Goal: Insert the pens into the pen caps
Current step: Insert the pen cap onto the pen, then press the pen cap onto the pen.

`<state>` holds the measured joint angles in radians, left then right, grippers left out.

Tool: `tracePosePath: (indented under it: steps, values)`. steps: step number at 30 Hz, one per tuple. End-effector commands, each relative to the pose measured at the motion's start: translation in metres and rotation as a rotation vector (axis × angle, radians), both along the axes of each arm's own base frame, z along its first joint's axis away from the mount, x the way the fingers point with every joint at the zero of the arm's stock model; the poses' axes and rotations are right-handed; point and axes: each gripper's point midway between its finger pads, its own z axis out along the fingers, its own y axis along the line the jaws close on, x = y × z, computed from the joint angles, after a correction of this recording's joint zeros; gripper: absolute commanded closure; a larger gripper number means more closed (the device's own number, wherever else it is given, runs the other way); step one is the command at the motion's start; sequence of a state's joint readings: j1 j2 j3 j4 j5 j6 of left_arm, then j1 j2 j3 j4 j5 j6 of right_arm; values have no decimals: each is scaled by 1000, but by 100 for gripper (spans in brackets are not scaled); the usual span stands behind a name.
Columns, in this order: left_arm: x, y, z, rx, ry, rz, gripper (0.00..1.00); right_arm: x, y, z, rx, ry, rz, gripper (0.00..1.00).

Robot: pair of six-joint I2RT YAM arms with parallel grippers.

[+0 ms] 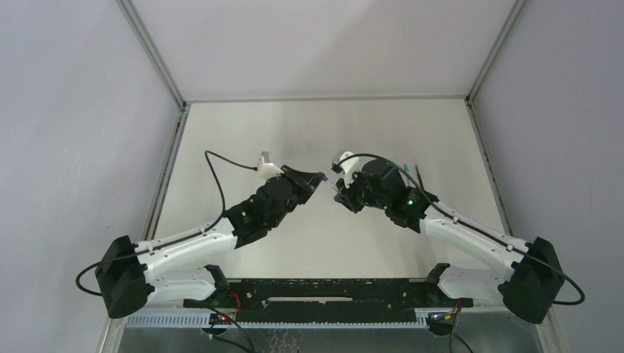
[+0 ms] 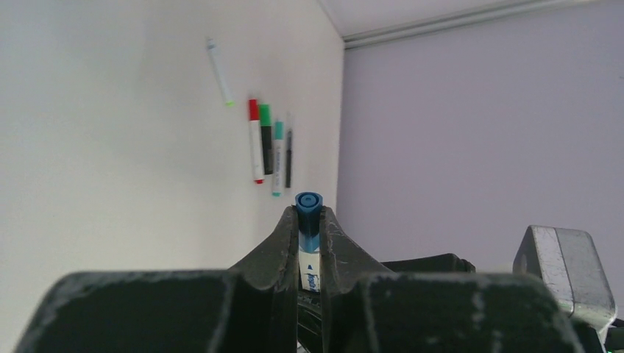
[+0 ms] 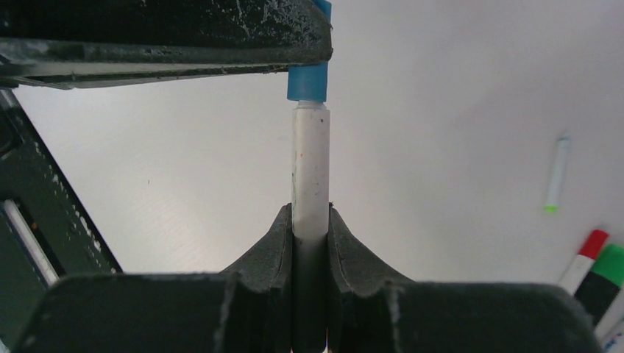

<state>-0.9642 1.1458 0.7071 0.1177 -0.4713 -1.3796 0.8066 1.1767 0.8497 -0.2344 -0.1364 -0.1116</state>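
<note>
My left gripper (image 2: 309,215) (image 1: 318,180) is shut on a blue pen cap (image 2: 309,203), whose round end shows between the fingertips, with a white printed barrel below it. My right gripper (image 3: 310,215) (image 1: 341,193) is shut on that white pen (image 3: 310,165). The barrel runs up to the blue cap (image 3: 307,81), which sits under the left finger and meets the barrel end. Both grippers face each other above the table's middle.
On the table lie a white pen with a bright green tip (image 2: 220,72) (image 3: 556,173), a red-capped pen (image 2: 255,140) (image 3: 586,255), a green-capped black marker (image 2: 266,140) (image 3: 605,276), a teal-capped pen (image 2: 277,158) and a thin dark pen (image 2: 288,151). Grey walls enclose the table.
</note>
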Motion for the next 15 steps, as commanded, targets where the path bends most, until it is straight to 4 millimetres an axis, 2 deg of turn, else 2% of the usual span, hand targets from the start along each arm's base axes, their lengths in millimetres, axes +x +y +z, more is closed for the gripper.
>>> tracePosePath:
  steps: [1, 7, 15]
  values:
    - [-16, -23, 47, -7, -124, -133, 99, 14, 16, 84, 203, -237, 3, 100]
    - [-17, -29, 73, -16, -162, -147, 91, 15, 7, 107, 238, -303, -27, 100]
    - [-21, -32, 87, -14, -175, -142, 84, 11, -3, 127, 268, -357, -42, 100]
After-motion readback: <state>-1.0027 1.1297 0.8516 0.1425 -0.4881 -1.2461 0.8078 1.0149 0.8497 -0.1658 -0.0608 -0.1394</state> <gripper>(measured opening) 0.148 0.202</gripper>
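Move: Between the two hands, the pen runs from the right fingers up to the blue cap in the left fingers. Its barrel lies about 3 cm back, 4 cm right and 4 cm below the left hand. From the right hand the blue cap is some 3 cm ahead, 4 cm left and 5 cm up. On the table, roughly 16 cm below the right hand, the red pen lies about 20 cm ahead and 15 cm right, and the black pen 21 cm ahead and 24 cm right. Rising together away from the table, both hands climb about 7 cm with a slight drift to the right, slowing as they go, and tip their fingers up by some 10 degrees. The left still pinches the blue cap over the pen's end and the right keeps its grip on the white barrel, their spacing hardly changing. ##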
